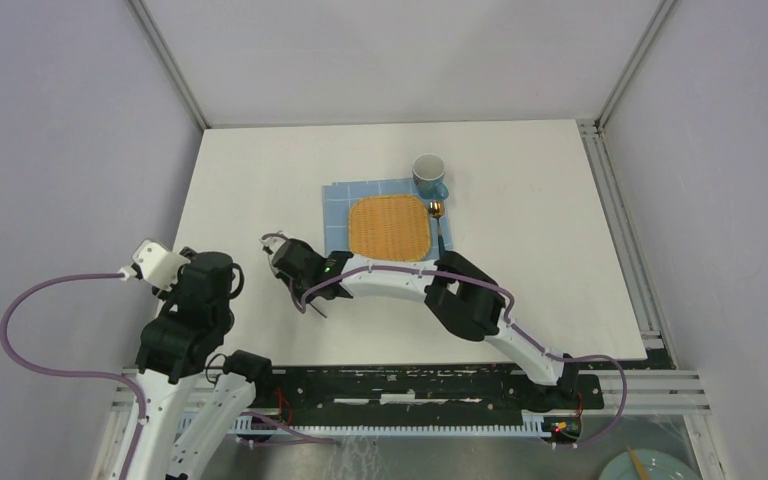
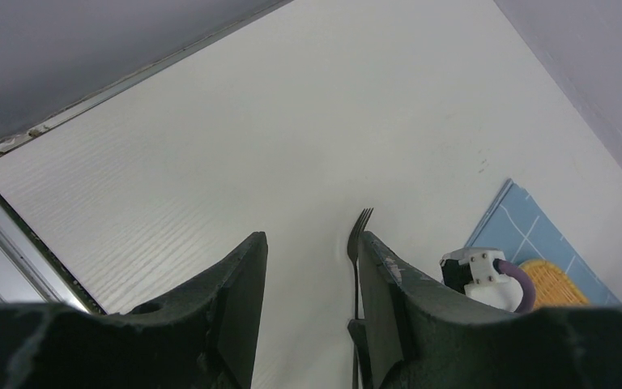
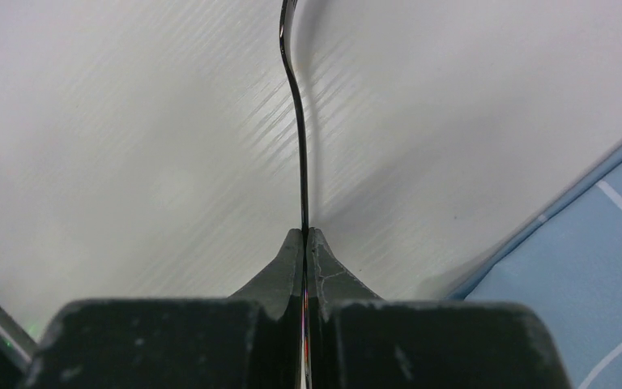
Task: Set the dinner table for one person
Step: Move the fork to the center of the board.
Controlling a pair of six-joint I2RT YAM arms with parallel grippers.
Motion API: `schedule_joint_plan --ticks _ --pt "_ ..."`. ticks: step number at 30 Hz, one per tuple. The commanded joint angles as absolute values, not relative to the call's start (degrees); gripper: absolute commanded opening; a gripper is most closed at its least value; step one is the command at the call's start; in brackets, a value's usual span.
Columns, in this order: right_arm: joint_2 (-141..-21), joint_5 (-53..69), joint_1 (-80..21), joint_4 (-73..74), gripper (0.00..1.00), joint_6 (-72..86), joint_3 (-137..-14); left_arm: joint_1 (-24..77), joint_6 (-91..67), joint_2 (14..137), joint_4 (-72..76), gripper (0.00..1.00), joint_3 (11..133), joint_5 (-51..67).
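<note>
My right gripper (image 3: 305,235) is shut on the handle of a dark metal fork (image 3: 299,154), held edge-on low over the white dinner table (image 1: 560,230). The fork sits just left of the blue checked cloth (image 1: 338,195). In the left wrist view the fork (image 2: 355,243) shows beside my left gripper's right finger, tines pointing away. My left gripper (image 2: 312,243) is open and holds nothing, near the table's left side. On the cloth lies an orange woven mat (image 1: 390,227). A gold spoon (image 1: 438,215) lies along its right edge, and a blue mug (image 1: 429,174) stands behind it.
The right arm (image 1: 460,295) stretches leftward across the near half of the table. A metal rail (image 1: 620,230) runs along the right edge. Off the table at the bottom right lies a pale blue plate (image 1: 650,468) with a stick on it.
</note>
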State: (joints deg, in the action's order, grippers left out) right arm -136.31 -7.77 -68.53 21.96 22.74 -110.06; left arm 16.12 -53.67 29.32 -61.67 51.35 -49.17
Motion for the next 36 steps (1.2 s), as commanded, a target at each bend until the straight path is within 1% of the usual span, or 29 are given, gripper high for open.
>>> schedule_joint_plan --ticks 1,8,25,26,29,31,33,36 --pt "-136.93 -14.05 -66.98 20.65 0.00 25.65 -113.55 15.95 -52.29 28.91 -61.55 0.53 52.76 -49.49" --pt "-137.64 -19.34 -65.83 19.75 0.00 26.43 -114.46 15.87 -52.47 29.19 -61.33 0.53 52.31 -48.97" --pt "-143.03 -20.15 -63.35 21.64 0.00 28.43 -121.70 15.95 -52.03 29.36 -61.25 0.53 52.65 -48.87" --pt "-142.75 -20.00 -63.37 21.30 0.03 28.33 -121.31 15.95 -52.03 29.36 -61.24 0.53 52.65 -48.93" --pt "-141.62 -20.05 -63.37 20.24 0.22 27.93 -119.70 15.99 -52.03 29.42 -61.02 0.53 52.49 -48.96" --pt "-140.17 -20.47 -63.33 18.95 0.30 27.56 -117.92 15.99 -52.03 29.53 -60.81 0.53 52.47 -48.96" --pt "-138.68 -20.49 -63.32 17.53 0.35 26.60 -116.09 15.99 -52.03 29.64 -60.69 0.53 52.54 -48.96" --pt "-136.61 -20.78 -63.32 16.68 0.37 25.51 -114.33 15.97 -52.10 29.87 -60.47 0.53 52.47 -48.96"
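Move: The right hand keeps its pinch on the fork, just above the table. The board's middle lies about 14 cm ahead and 20 cm to its right, with the napkin centred beneath it. The spoon lies about 10 cm right of the board's middle and level with it; the mug stands about 30 cm ahead and 27 cm right of the hand. From the left hand the board is some 20 cm ahead, 37 cm right and 24 cm below. The right hand carries the fork about 9 cm forward, turning some 15 degrees clockwise, then opens beside the napkin. ##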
